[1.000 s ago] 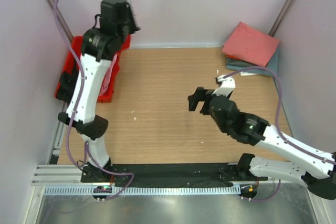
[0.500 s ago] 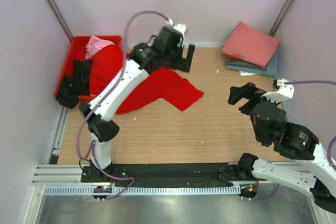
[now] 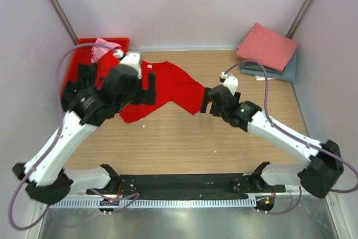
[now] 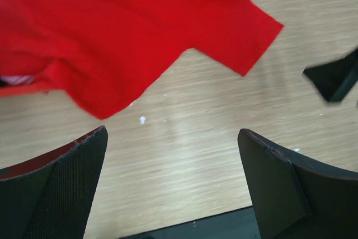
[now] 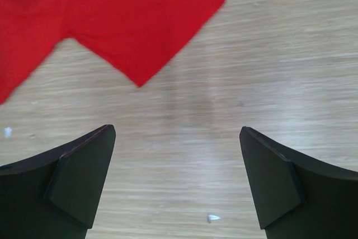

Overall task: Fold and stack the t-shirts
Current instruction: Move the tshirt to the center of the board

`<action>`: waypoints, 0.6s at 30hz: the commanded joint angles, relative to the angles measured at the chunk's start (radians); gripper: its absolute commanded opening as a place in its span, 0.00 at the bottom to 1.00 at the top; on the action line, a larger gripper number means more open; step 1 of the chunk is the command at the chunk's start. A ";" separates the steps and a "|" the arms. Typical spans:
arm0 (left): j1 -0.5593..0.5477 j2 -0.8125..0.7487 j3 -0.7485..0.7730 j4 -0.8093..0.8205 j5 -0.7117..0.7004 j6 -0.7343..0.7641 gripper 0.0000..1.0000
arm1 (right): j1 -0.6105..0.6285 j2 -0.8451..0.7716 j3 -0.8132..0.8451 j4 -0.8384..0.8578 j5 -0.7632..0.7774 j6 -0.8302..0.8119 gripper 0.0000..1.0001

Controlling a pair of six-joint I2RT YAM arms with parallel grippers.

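A bright red t-shirt (image 3: 168,85) lies spread and rumpled on the wooden table, its left end still at the red crate (image 3: 84,43). My left gripper (image 3: 146,89) hovers open over the shirt's lower left part, holding nothing. In the left wrist view the red t-shirt (image 4: 123,32) lies beyond the open left gripper (image 4: 173,158). My right gripper (image 3: 206,100) stands open at the shirt's right sleeve tip. In the right wrist view that sleeve (image 5: 140,26) lies just ahead of the empty right gripper (image 5: 178,160). A folded salmon pink t-shirt (image 3: 267,46) rests on a folded grey-blue one (image 3: 275,73) at the back right.
The crate at the back left holds a light pink t-shirt (image 3: 103,48) and dark cloth (image 3: 85,79). Small white specks (image 5: 212,217) dot the wood. Walls close the table at the back and sides. A black rail (image 3: 184,183) runs along the near edge.
The left arm pulled the red t-shirt out of the crate onto the table, let go and drew back left. The right arm swung in to the shirt's right sleeve.
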 commanded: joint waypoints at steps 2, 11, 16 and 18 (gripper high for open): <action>0.026 -0.176 -0.198 0.025 -0.113 -0.050 1.00 | -0.230 0.215 0.159 0.205 -0.298 -0.151 1.00; 0.038 -0.534 -0.560 0.145 -0.131 -0.062 1.00 | -0.394 1.015 0.930 0.115 -0.718 -0.300 1.00; 0.039 -0.628 -0.648 0.170 -0.159 -0.087 1.00 | -0.405 1.404 1.576 -0.107 -0.793 -0.341 1.00; 0.039 -0.641 -0.648 0.180 -0.170 -0.074 1.00 | -0.416 1.476 1.644 -0.117 -0.812 -0.326 1.00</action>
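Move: Spread red on the board, the t-shirt has its right shoulder edge about 31 cm ahead of the right hand, 14 cm to its left and 16 cm below. The hem of the right sleeve is nearer, some 13 cm ahead and 5 cm left; the collar label is about 34 cm ahead and 29 cm left. From the left hand the shoulder edge lies roughly 32 cm ahead, 10 cm right and 32 cm below. Sweeping quickly forward with its fingers wide open, the right hand passes over the t-shirt's right sleeve to the far shoulder edge, about 32 cm out, drifting left by some 10 cm and sinking 8 cm, while its wrist turns counter-clockwise about 20 degrees. The left hand, open and empty, draws away left, down and back from above the shirt. ##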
